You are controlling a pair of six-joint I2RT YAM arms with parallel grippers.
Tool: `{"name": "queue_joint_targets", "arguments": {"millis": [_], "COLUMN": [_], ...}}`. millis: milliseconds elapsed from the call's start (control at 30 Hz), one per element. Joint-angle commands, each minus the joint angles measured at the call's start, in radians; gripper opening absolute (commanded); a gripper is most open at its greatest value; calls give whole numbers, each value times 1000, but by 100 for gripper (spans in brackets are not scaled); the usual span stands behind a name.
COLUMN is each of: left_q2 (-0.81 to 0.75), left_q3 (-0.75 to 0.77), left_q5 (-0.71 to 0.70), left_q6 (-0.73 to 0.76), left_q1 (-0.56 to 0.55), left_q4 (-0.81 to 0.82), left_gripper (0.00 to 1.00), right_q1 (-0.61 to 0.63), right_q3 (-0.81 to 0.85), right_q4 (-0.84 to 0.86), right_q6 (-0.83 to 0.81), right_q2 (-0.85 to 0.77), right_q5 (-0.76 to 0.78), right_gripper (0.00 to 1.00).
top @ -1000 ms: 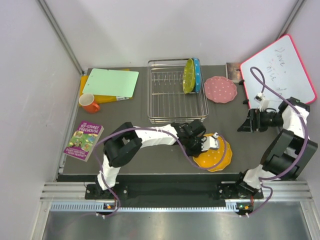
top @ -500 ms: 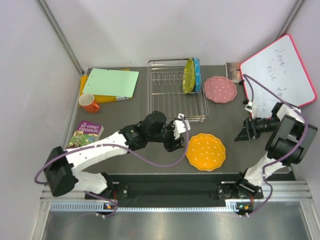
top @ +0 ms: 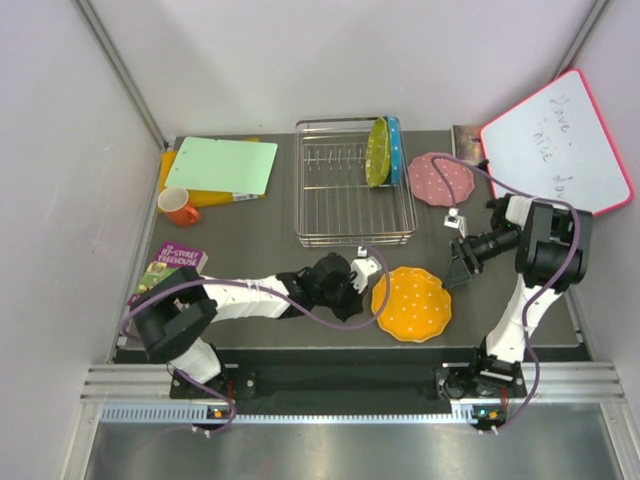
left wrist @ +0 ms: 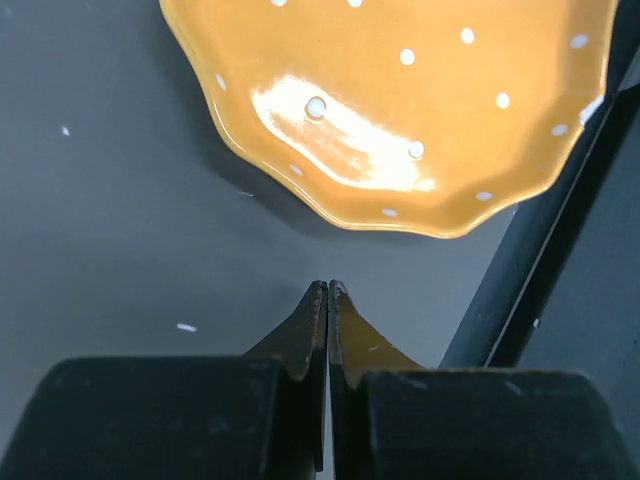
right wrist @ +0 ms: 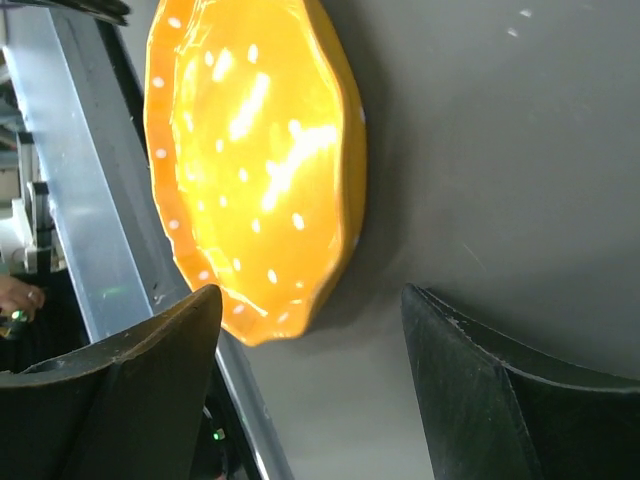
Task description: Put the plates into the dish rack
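The orange plate (top: 411, 303) lies flat on the table near the front edge; it also shows in the left wrist view (left wrist: 400, 100) and the right wrist view (right wrist: 250, 170). My left gripper (top: 366, 281) is shut and empty just left of it (left wrist: 328, 290). My right gripper (top: 457, 264) is open and empty, just right of and beyond the plate (right wrist: 310, 310). The pink plate (top: 441, 179) lies flat right of the dish rack (top: 350, 200). The yellow-green plate (top: 377, 152) and the blue plate (top: 394, 148) stand upright in the rack's right end.
A green cutting board (top: 222, 165) on a yellow one, an orange cup (top: 178, 206) and a book (top: 170, 265) lie at the left. A whiteboard (top: 555, 140) leans at the right. The table's front rail (right wrist: 90, 200) runs close to the orange plate.
My left arm let go of the orange plate, swung left, then came back beside it, shut. The plate now lies flat. My right gripper has moved left toward the plate.
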Motion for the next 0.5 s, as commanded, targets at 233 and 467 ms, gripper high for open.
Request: {"name": "queue_joint_targets", "arguments": {"millis": [233, 467], "left_q2": [180, 273], "left_q3": [35, 113], "left_q5": [5, 1], "left_q6": [-240, -271], "left_q1": [-75, -113], "left_q4": [310, 362], "left_gripper": [0, 0], "right_q1": [106, 145], "right_q3": [13, -10], "right_q4": [-66, -51], "right_q6": [18, 10], "right_q2": [86, 135], "right_q5": [15, 41], "right_gripper": [70, 67]}}
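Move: The orange plate's middle lies about 16 cm to the right of the left hand, 4 cm ahead and 2 cm below. From the right hand it is some 11 cm to the left, 5 cm back and 2 cm lower. From the left hand, the dish rack's middle is roughly 33 cm ahead and 2 cm to the right; the pink plate is 34 cm ahead and 23 cm to the right. Shut left fingertips sink and go about 7 cm right-back against the orange plate's rim; open right hand edges left. ##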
